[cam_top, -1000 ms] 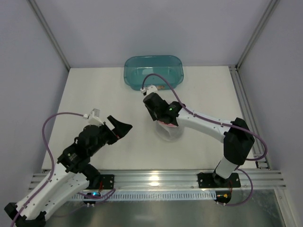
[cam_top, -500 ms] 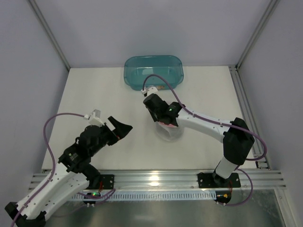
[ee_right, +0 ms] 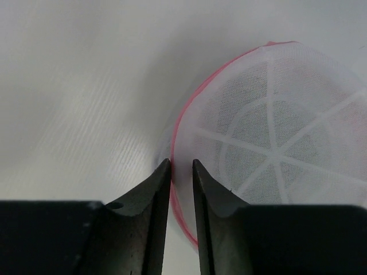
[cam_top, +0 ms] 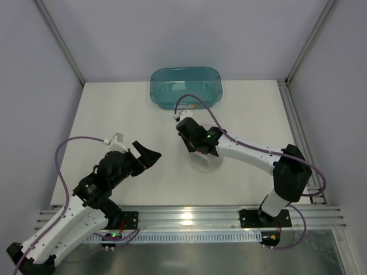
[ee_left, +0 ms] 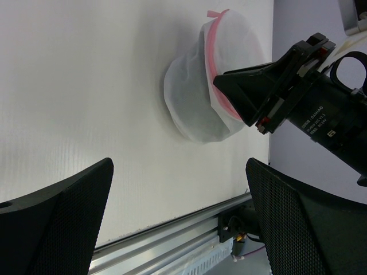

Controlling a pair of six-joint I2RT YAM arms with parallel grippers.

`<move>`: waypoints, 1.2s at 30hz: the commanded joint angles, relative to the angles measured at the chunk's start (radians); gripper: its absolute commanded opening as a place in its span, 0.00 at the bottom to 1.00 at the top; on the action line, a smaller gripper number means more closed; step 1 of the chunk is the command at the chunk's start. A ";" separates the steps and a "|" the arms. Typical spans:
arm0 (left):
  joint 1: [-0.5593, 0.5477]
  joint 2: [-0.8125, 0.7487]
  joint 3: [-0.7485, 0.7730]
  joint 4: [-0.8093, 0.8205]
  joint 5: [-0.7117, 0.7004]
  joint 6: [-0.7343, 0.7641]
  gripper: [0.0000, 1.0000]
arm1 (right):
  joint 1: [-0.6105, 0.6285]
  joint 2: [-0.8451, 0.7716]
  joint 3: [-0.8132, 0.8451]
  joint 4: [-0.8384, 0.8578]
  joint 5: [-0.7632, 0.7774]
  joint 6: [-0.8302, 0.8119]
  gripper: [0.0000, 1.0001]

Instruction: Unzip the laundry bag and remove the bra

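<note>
The laundry bag [cam_top: 207, 164], a round white mesh pouch with a pink rim, lies on the table right of the middle. In the right wrist view its mesh top [ee_right: 269, 143] fills the right half. My right gripper [ee_right: 181, 163] reaches down at its left edge. The jaws are nearly together, one on each side of the pink rim, with a thin gap between them. In the left wrist view the right gripper's fingers [ee_left: 246, 94] rest against the rim of the laundry bag [ee_left: 192, 103]. My left gripper [cam_top: 150, 154] hovers wide open to the left, apart from it. The bra is hidden.
A teal translucent tub [cam_top: 185, 70] stands at the back edge of the table, behind the right wrist. An aluminium rail [cam_top: 189, 216] runs along the near edge, where the arm bases are bolted. Grey walls close in both sides.
The right jaws have narrowed around the pink rim, and the right wrist has shifted slightly toward the near side. The left arm has barely moved.
</note>
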 commanded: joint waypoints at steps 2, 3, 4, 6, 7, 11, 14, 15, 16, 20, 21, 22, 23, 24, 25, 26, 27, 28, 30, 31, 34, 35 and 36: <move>0.005 0.009 -0.010 0.039 -0.009 -0.003 1.00 | 0.011 -0.054 -0.002 0.023 0.006 0.009 0.20; 0.004 0.012 -0.010 0.038 -0.010 -0.003 1.00 | 0.010 -0.051 0.001 0.020 0.025 0.010 0.14; 0.004 0.012 -0.009 0.036 -0.010 -0.001 0.99 | 0.011 -0.044 0.003 0.011 0.032 0.015 0.04; 0.004 0.009 -0.012 0.033 -0.012 -0.001 0.99 | 0.010 -0.047 0.002 0.005 0.064 0.024 0.04; 0.005 0.009 -0.012 0.035 -0.010 -0.003 0.99 | 0.011 -0.058 -0.002 0.003 0.075 0.027 0.04; 0.004 0.009 -0.019 0.044 -0.007 -0.004 1.00 | 0.011 -0.102 -0.020 -0.008 0.157 0.048 0.04; 0.004 0.026 -0.032 0.087 0.024 -0.004 0.99 | 0.011 -0.162 -0.044 -0.024 0.251 0.085 0.04; 0.005 0.033 -0.038 0.111 0.037 -0.003 1.00 | 0.010 -0.184 -0.057 -0.023 0.268 0.094 0.04; 0.004 0.056 -0.052 0.174 0.068 -0.003 1.00 | 0.011 -0.208 -0.069 -0.014 0.282 0.108 0.04; 0.004 0.183 -0.050 0.369 0.135 0.017 0.99 | 0.013 -0.323 -0.164 0.028 0.273 0.119 0.04; 0.004 0.219 -0.046 0.413 0.163 0.020 0.99 | 0.013 -0.363 -0.178 0.044 0.257 0.119 0.04; 0.004 0.255 -0.036 0.458 0.180 0.022 0.99 | 0.013 -0.385 -0.192 0.054 0.244 0.124 0.04; 0.005 0.336 -0.007 0.548 0.212 0.028 0.99 | 0.014 -0.408 -0.225 0.067 0.186 0.118 0.04; 0.004 0.380 0.011 0.584 0.228 0.039 0.99 | 0.014 -0.434 -0.245 0.101 0.173 0.121 0.04; 0.005 0.424 0.032 0.611 0.244 0.045 0.99 | 0.016 -0.480 -0.259 0.101 0.171 0.127 0.04; 0.004 0.514 0.059 0.637 0.267 0.053 0.99 | 0.025 -0.497 -0.271 0.095 0.173 0.143 0.04; 0.005 0.561 0.113 0.670 0.299 0.066 0.99 | 0.030 -0.517 -0.276 0.077 0.193 0.153 0.04; 0.004 0.603 0.143 0.684 0.321 0.071 0.99 | 0.034 -0.546 -0.285 0.072 0.197 0.156 0.04; 0.004 0.729 0.239 0.690 0.352 0.094 0.99 | 0.043 -0.575 -0.311 0.068 0.199 0.162 0.04; 0.004 0.766 0.267 0.687 0.352 0.102 0.99 | 0.045 -0.596 -0.325 0.063 0.199 0.164 0.04; 0.002 0.866 0.336 0.690 0.350 0.123 0.99 | 0.051 -0.629 -0.342 0.048 0.202 0.164 0.04; 0.004 0.910 0.352 0.688 0.357 0.131 0.99 | 0.051 -0.638 -0.348 0.046 0.202 0.167 0.04; 0.004 0.934 0.399 0.644 0.373 0.140 0.98 | 0.053 -0.646 -0.353 0.046 0.202 0.167 0.04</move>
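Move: The right hand's half-open fingertips are at the pink zipper edge of the laundry bag's lid, about 1 cm below the hand point; the bag's middle is some 4 cm to their right, level fore and aft and roughly 7 cm down. From the left hand, open and empty, the laundry bag lies about 21 cm right, 5 ahead and 12 below. The teal basket stands about 26 cm ahead of the right hand, 3 left and 7 lower. The right hand shuts its fingers on the lid's pink edge, pinching it, then peels the lid up and to the right, about 9 cm each way, drawing back some 5 cm over the later part while the wrist tilts and rolls some 20 degrees. Once the lid is on its way, the left hand, fingers still wide open, sweeps about 15 cm right and 11 cm forward towards the bag's mouth, dipping slightly before rising again and swinging some 20 degrees clockwise. ##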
